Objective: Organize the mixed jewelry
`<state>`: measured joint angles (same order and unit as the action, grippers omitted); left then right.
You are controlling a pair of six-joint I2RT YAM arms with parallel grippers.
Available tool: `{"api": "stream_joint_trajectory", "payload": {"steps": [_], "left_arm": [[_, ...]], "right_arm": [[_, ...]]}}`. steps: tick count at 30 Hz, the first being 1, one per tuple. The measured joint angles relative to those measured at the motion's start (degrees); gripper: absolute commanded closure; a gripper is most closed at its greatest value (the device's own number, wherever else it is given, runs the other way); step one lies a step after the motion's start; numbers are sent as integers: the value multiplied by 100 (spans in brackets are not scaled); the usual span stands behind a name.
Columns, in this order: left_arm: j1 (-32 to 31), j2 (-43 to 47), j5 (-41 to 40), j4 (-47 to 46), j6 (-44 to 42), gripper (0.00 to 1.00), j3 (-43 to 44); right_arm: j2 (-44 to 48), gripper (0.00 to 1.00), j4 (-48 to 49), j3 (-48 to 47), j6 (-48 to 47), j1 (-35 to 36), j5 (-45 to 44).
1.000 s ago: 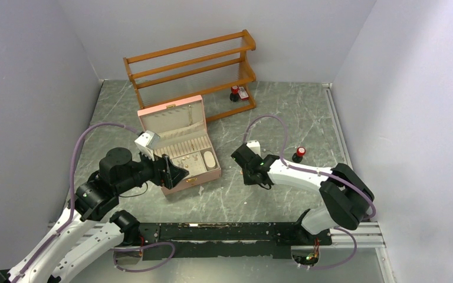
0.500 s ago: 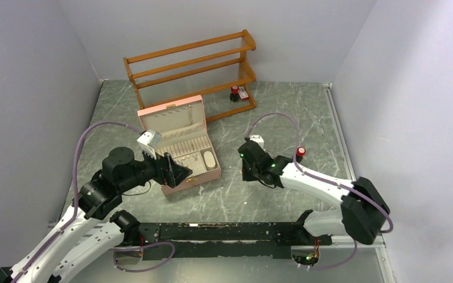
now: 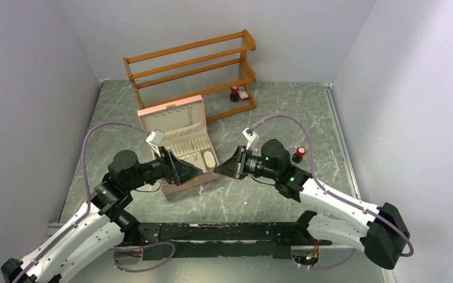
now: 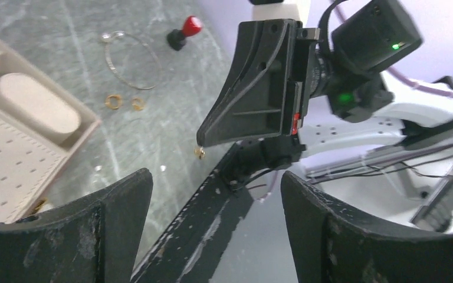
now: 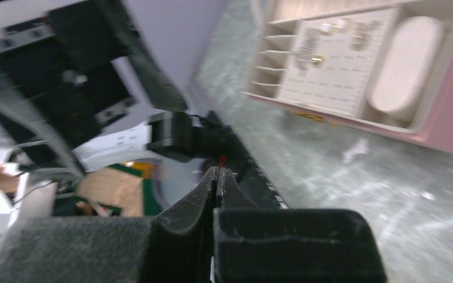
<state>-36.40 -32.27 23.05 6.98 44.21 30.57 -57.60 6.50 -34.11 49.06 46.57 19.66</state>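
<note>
Mixed jewelry lies in two places: small gold pieces (image 5: 315,59) on the pegged pad of the open pink box (image 3: 180,147), and two gold rings (image 4: 113,101) and a thin silver hoop (image 4: 131,54) loose on the table. My right gripper (image 3: 218,169) is shut, with a tiny gold earring (image 4: 200,152) hanging at its tip; in its own view the tips (image 5: 218,171) are pressed together. My left gripper (image 3: 193,170) is open and empty, its jaws wide apart (image 4: 215,177), facing the right gripper's tip just in front of the box.
A wooden rack (image 3: 191,65) stands at the back with a red-capped bottle (image 3: 234,92) beside it. Another red-capped bottle (image 3: 298,154) stands behind my right arm. The black base rail (image 3: 224,231) runs along the near edge.
My right gripper has lifted off the table and swung left to face the left gripper. My left gripper has moved slightly right along the box front.
</note>
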Motion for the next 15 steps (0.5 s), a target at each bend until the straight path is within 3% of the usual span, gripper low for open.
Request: {"api": "stream_joint_trajectory", "payload": {"steps": [7,15], "left_arm": [[0,-291,623,-1272,920,33,-225],[-2,-542,1108,-2411,1561,41,-435]], "right_arm": [[13,100,1873,247,1045,7,933],[-15,100,2511,155,1456,7,1246]]}}
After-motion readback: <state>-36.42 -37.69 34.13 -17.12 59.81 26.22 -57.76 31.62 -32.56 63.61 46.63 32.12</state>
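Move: The gold earring, pinched in the right fingertips, is about 7 cm to the left hand's right, 2 cm ahead and 5 cm below; the right hand carries it towards the left fingers, 7 cm to its left, 5 cm higher and 2 cm back. The jewelry box's front tray lies roughly 15 cm ahead and 7 cm left of the left hand, 19 cm below; the two rings lie 12 cm ahead and 19 cm right, 23 cm down. Keeping its pinch on the gold earring, the right hand lifts it some 9 cm, drawing back 3 cm and edging left towards the left gripper, its fingers swinging up about 20 degrees to near level. The left hand comes to meet it, up 4 cm and right 3 cm, easing back slightly; its fingertips tilt up some 15 degrees and its wide-open fingers part-close on either side of the earring's line. ##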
